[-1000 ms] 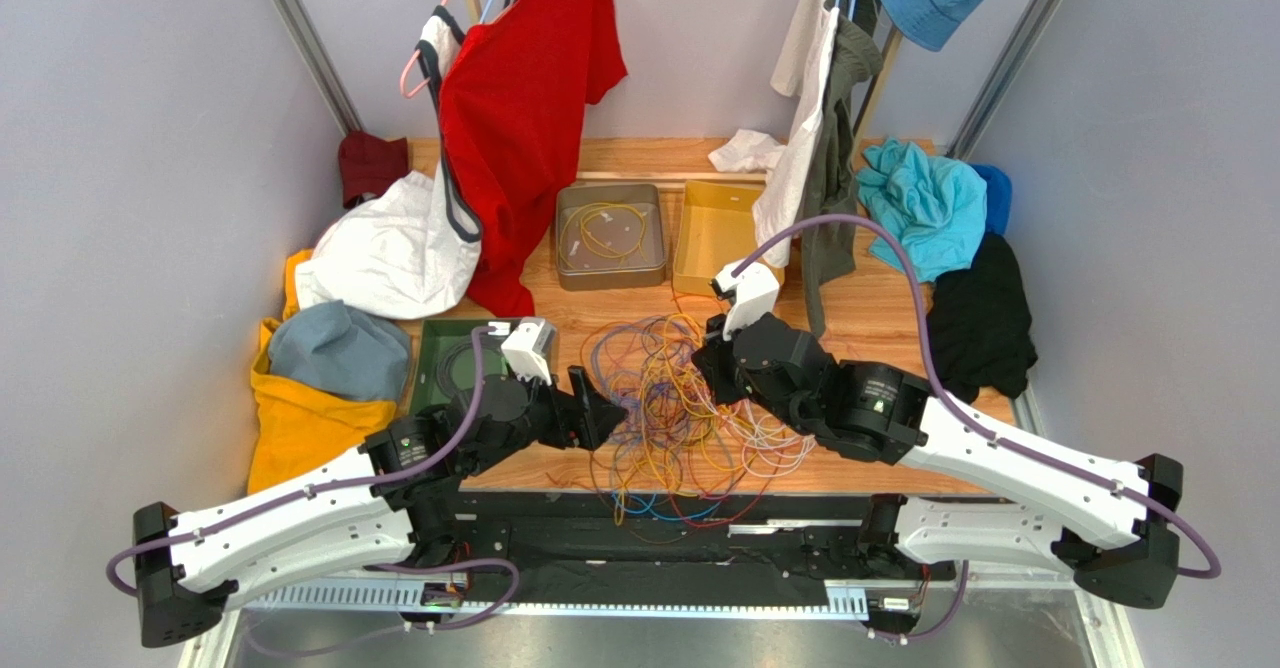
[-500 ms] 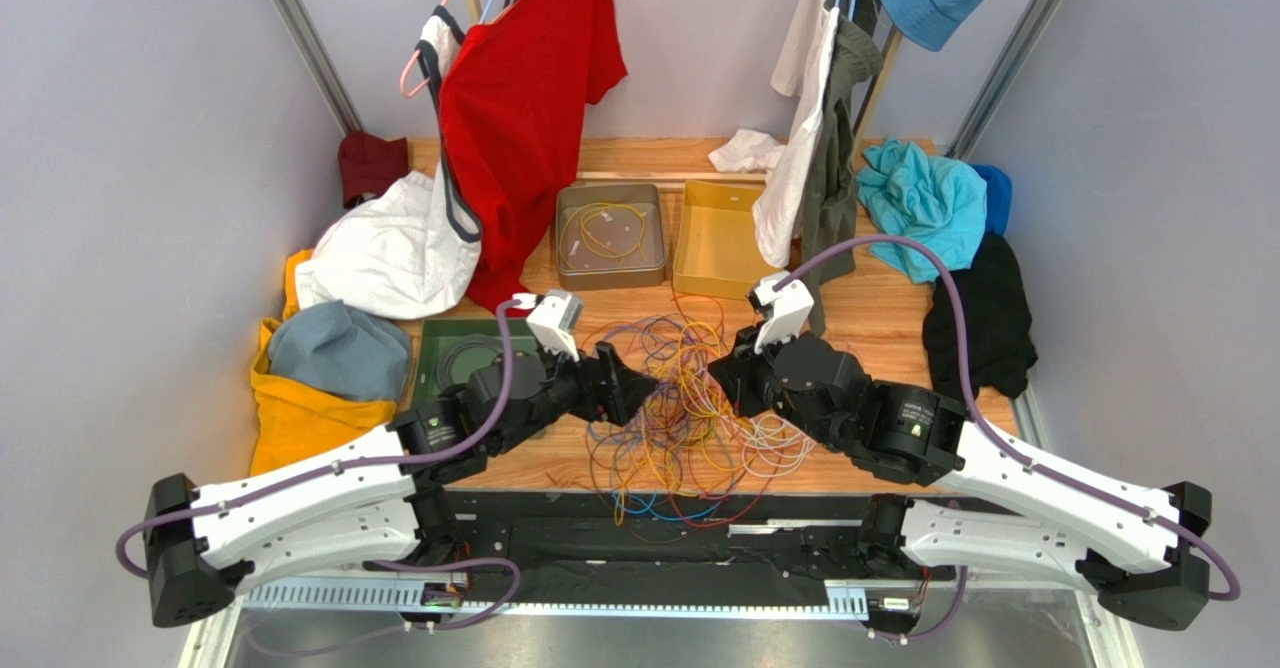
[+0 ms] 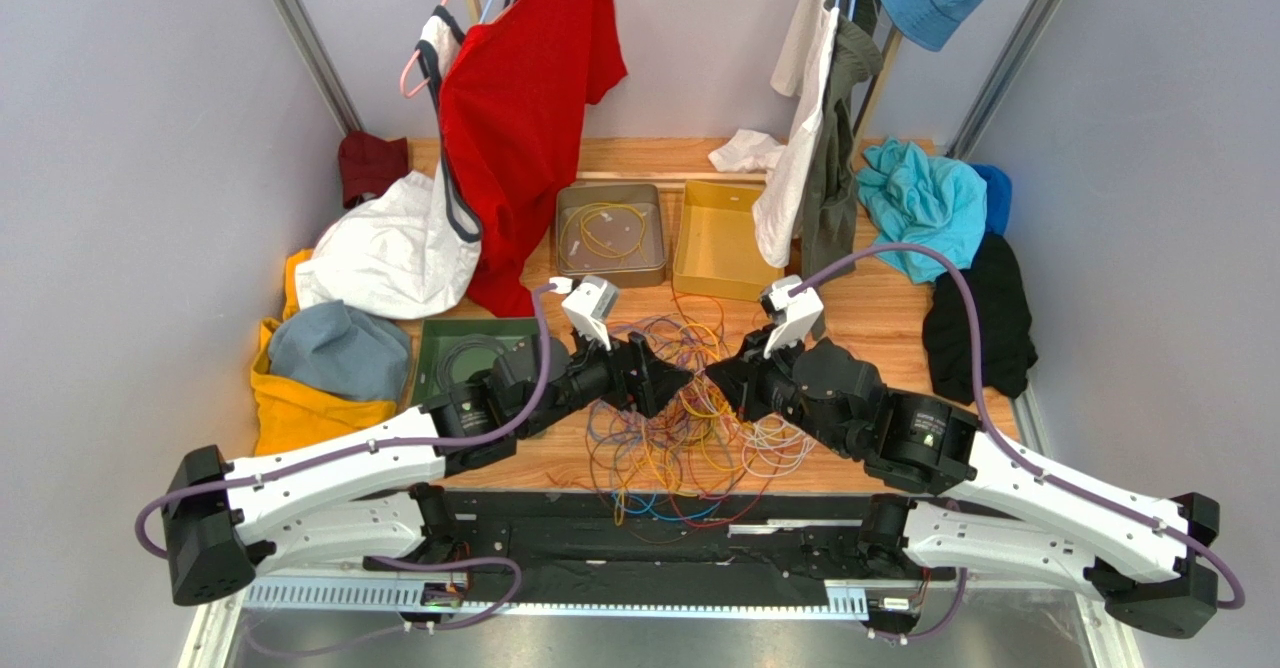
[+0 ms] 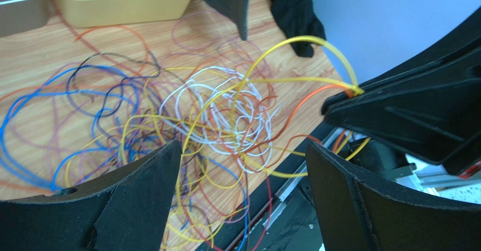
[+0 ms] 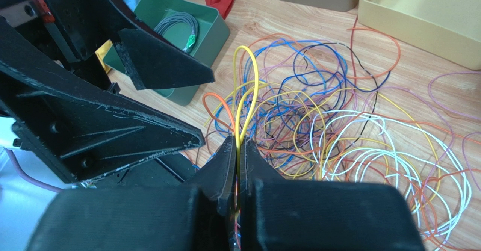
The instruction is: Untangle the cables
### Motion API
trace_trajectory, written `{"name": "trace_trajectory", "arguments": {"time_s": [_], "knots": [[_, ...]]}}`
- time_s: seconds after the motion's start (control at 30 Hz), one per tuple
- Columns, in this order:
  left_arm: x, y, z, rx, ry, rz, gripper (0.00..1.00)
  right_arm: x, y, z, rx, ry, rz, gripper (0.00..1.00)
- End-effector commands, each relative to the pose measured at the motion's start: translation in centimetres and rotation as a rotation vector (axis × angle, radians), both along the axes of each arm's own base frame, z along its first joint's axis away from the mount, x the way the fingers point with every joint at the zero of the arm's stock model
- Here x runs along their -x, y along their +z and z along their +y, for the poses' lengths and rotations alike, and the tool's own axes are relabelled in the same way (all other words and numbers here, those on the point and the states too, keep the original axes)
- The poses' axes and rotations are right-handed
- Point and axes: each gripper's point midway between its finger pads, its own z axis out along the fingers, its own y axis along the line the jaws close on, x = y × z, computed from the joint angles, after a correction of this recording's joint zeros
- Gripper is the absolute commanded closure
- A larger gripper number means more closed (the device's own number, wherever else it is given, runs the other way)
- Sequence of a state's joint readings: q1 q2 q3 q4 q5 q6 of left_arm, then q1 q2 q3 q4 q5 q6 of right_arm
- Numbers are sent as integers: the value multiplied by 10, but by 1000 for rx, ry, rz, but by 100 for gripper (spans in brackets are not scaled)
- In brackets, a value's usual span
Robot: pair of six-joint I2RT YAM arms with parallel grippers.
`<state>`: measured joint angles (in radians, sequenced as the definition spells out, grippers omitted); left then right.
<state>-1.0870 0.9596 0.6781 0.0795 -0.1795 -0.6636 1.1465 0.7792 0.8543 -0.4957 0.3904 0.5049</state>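
Note:
The cables [image 3: 684, 425] lie as a loose tangle of yellow, orange, blue, purple, red and white wires on the wooden table near its front edge. My right gripper [image 3: 724, 380] is shut on a yellow cable loop [image 5: 248, 76] that stands up from its tips [image 5: 238, 141], with an orange strand pinched beside it. My left gripper [image 3: 669, 376] hovers open just left of it, facing it. In the left wrist view its jaws [image 4: 244, 147] stand wide over the white and yellow coils [image 4: 226, 116], and the lifted yellow loop [image 4: 316, 42] arcs to the right gripper [image 4: 353, 93].
A grey tin [image 3: 562, 241] holding a yellow coil and a yellow tray [image 3: 679, 241] stand behind the tangle. A green box [image 3: 425, 361] with a grey coil sits at the left. Clothes lie piled at both sides and hang at the back, among them a red shirt [image 3: 526, 83].
My left arm has reached right and forward over the tangle, its open gripper now close to the right one. The right gripper stays shut on the yellow loop, its arm shifted slightly.

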Motion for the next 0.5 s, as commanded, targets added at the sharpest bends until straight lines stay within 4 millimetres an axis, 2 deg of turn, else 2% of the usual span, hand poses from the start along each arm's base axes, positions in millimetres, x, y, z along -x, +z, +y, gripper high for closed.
{"name": "trace_trajectory", "arguments": {"time_s": [0.0, 0.07, 0.1, 0.13, 0.17, 0.2, 0.23, 0.27, 0.3, 0.37, 0.4, 0.43, 0.47], "knots": [[3, 34, -25, 91, -86, -73, 12, 1, 7, 9, -64, 20, 2, 100], [-1, 27, -30, 57, -84, -68, 22, 3, 6, 10, -64, 29, 7, 100], [-4, 33, -33, 57, -80, -76, 26, 4, 6, 11, -67, 36, 14, 100], [-7, 28, -37, 25, -82, -79, 47, 6, 4, 11, -63, 40, 19, 100], [-11, 22, -35, -15, -62, -69, 59, 6, 4, 10, -65, 37, 21, 100], [-15, 31, -36, -21, -45, -73, 74, 6, 5, 8, -66, 34, 22, 100], [-18, 27, -34, -55, -27, -64, 100, 6, 3, 5, -59, 27, 26, 100], [-22, 17, -24, -115, 15, -44, 100, 7, 3, 2, -63, 21, 25, 100], [-25, 21, -20, -127, 34, -46, 100, 6, 2, -2, -60, 7, 21, 95], [-27, 25, -4, -150, 78, -55, 100, 6, 3, -9, -64, -7, 13, 79], [-29, 28, 2, -151, 96, -59, 100, 6, -1, -12, -59, -16, 11, 67], [-28, 38, 11, -133, 111, -71, 100, 6, -1, -14, -60, -20, 9, 62], [-28, 36, 19, -152, 124, -62, 100, 6, -1, -17, -70, -29, 7, 59]]}}
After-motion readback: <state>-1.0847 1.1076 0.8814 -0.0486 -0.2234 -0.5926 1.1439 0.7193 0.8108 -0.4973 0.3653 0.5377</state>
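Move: The loop of orange cable standing out of the right hand's shut fingertips is about 4 cm to the left hand's right and 1 cm ahead, at nearly its height; from the right hand it is some 2 cm ahead and 2 cm left, 1 cm up. The yellow loop stands just beyond it, about 5 cm right of the left hand and 2 cm ahead. Roughly 18 cm below the left hand lie the cable pile, 2 cm right and level, and the white coil, 13 cm right and 3 cm back. The left fingers shut fully on the orange cable just beside the right hand's fingertips, after reaching about 3 cm right, towards the right hand; the hand then draws forward and up a couple of centimetres, easing back left, still shut. Meanwhile the right hand stays almost in place and, once the left has closed, its fingers start to open, about a third of the way. ##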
